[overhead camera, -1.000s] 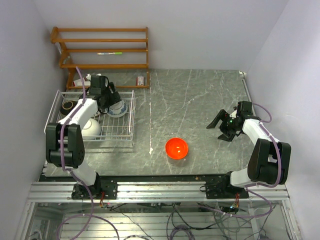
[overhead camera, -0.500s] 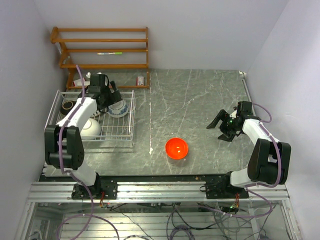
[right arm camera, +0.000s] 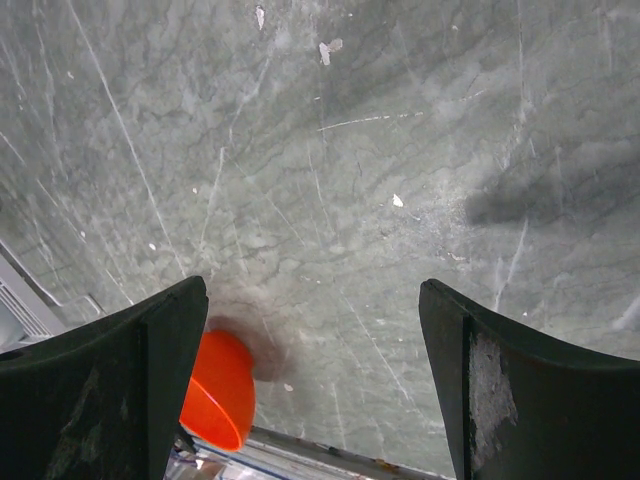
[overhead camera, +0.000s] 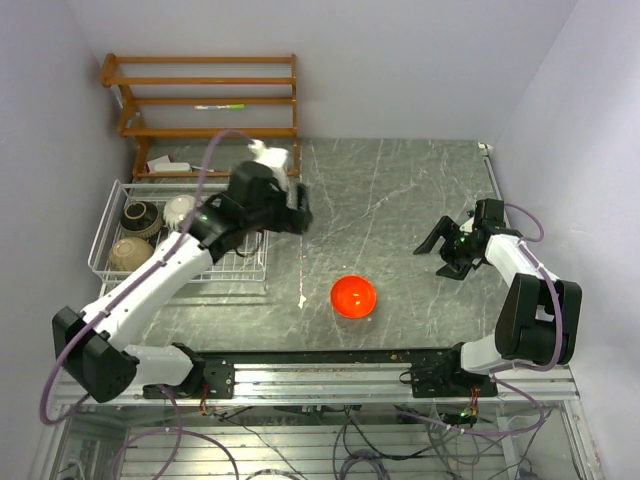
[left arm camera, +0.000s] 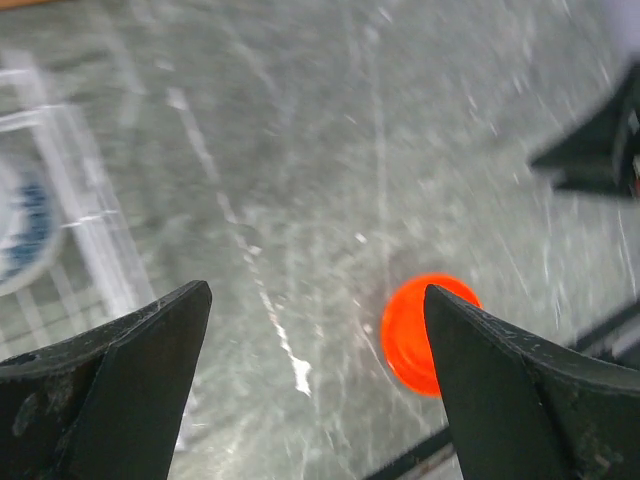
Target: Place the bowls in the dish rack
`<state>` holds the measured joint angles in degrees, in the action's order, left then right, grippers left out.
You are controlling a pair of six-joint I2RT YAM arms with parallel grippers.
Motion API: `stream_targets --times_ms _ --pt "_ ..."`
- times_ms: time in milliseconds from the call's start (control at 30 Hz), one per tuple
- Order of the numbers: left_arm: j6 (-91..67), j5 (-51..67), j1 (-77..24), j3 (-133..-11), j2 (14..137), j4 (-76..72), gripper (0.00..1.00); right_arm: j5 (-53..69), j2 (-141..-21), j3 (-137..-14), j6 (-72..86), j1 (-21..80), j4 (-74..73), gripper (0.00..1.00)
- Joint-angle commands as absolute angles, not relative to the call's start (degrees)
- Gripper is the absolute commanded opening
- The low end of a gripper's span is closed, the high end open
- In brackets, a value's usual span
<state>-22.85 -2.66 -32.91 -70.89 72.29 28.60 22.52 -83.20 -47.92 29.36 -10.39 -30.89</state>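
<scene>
An orange-red bowl (overhead camera: 353, 296) sits alone on the grey table, in front of centre; the left wrist view shows this bowl (left arm camera: 425, 330) beside my right finger. The white wire dish rack (overhead camera: 240, 272) stands at the left. It holds a dark bowl (overhead camera: 140, 217), a pale bowl (overhead camera: 180, 208) and a tan bowl (overhead camera: 128, 254). A blue-and-white bowl (left arm camera: 20, 225) shows inside it too. My left gripper (overhead camera: 297, 213) hangs open and empty just right of the rack. My right gripper (overhead camera: 440, 245) stands open and empty at the right, and its camera sees the orange bowl (right arm camera: 220, 390).
A wooden slatted shelf (overhead camera: 205, 100) stands against the back wall behind the rack. White walls close in on the left and right. The metal frame rail (overhead camera: 320, 380) runs along the near table edge.
My left arm has swung out of the dish rack and rightward over the table, opening fully. The bowls in the rack now show. The right arm has not moved.
</scene>
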Motion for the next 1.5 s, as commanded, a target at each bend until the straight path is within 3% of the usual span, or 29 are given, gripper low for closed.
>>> stream_targets --times_ms 0,233,400,833,933,1133,1367,1467 --pt "-16.6 -4.7 -46.1 -71.2 76.5 28.6 0.98 22.8 -83.7 -49.6 29.4 -10.5 -30.8 0.87" --pt "-10.7 0.1 -62.1 -76.3 89.9 26.7 0.93 22.5 -82.4 -47.8 30.1 -10.5 -30.2 0.87" --pt "-10.1 2.6 -64.9 -79.2 99.1 25.5 0.86 22.4 -81.3 -47.9 29.8 -10.5 -30.8 0.87" --pt "-10.0 3.3 -68.1 -82.0 110.7 27.1 0.83 22.7 -79.8 -46.0 29.4 -10.6 -30.5 0.88" --pt "-10.4 3.1 -68.3 -81.1 110.8 26.6 0.77 22.5 -79.5 -45.8 29.1 -10.7 -30.6 0.88" --pt "-11.4 2.4 -68.5 -78.6 110.3 25.6 0.54 23.1 -79.1 -44.5 29.3 -10.8 -29.9 0.88" --pt "-12.1 1.9 -68.5 -75.6 110.0 24.2 0.46 23.0 -78.8 -44.8 28.8 -10.8 -30.3 0.88" --pt "-12.5 1.5 -68.5 -75.2 109.6 24.0 0.31 23.1 -78.7 -44.7 29.0 -10.9 -30.2 0.88"
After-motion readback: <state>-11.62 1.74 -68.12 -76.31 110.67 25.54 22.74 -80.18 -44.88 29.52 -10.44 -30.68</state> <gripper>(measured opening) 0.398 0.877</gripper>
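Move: Back and to the right of the left hand stands the orange bowl, about 13 cm back, 17 cm right and 25 cm below. The dish rack's middle is roughly 22 cm to this hand's left, 3 cm ahead and 21 cm below; inside it, the blue-patterned bowl sits about 9 cm left and 7 cm ahead. From the idle right hand, the orange bowl is some 20 cm left, 9 cm back and 5 cm below. Swinging away from the dish rack, the left hand sweeps about 20 cm right and 15 cm back while sinking, turning clockwise some 45 degrees, then drops more steeply onto the orange bowl's near-right rim, down over 20 cm in all. There the wide-open fingers close to under half, one inside the bowl and one outside, coming up to the rim. ##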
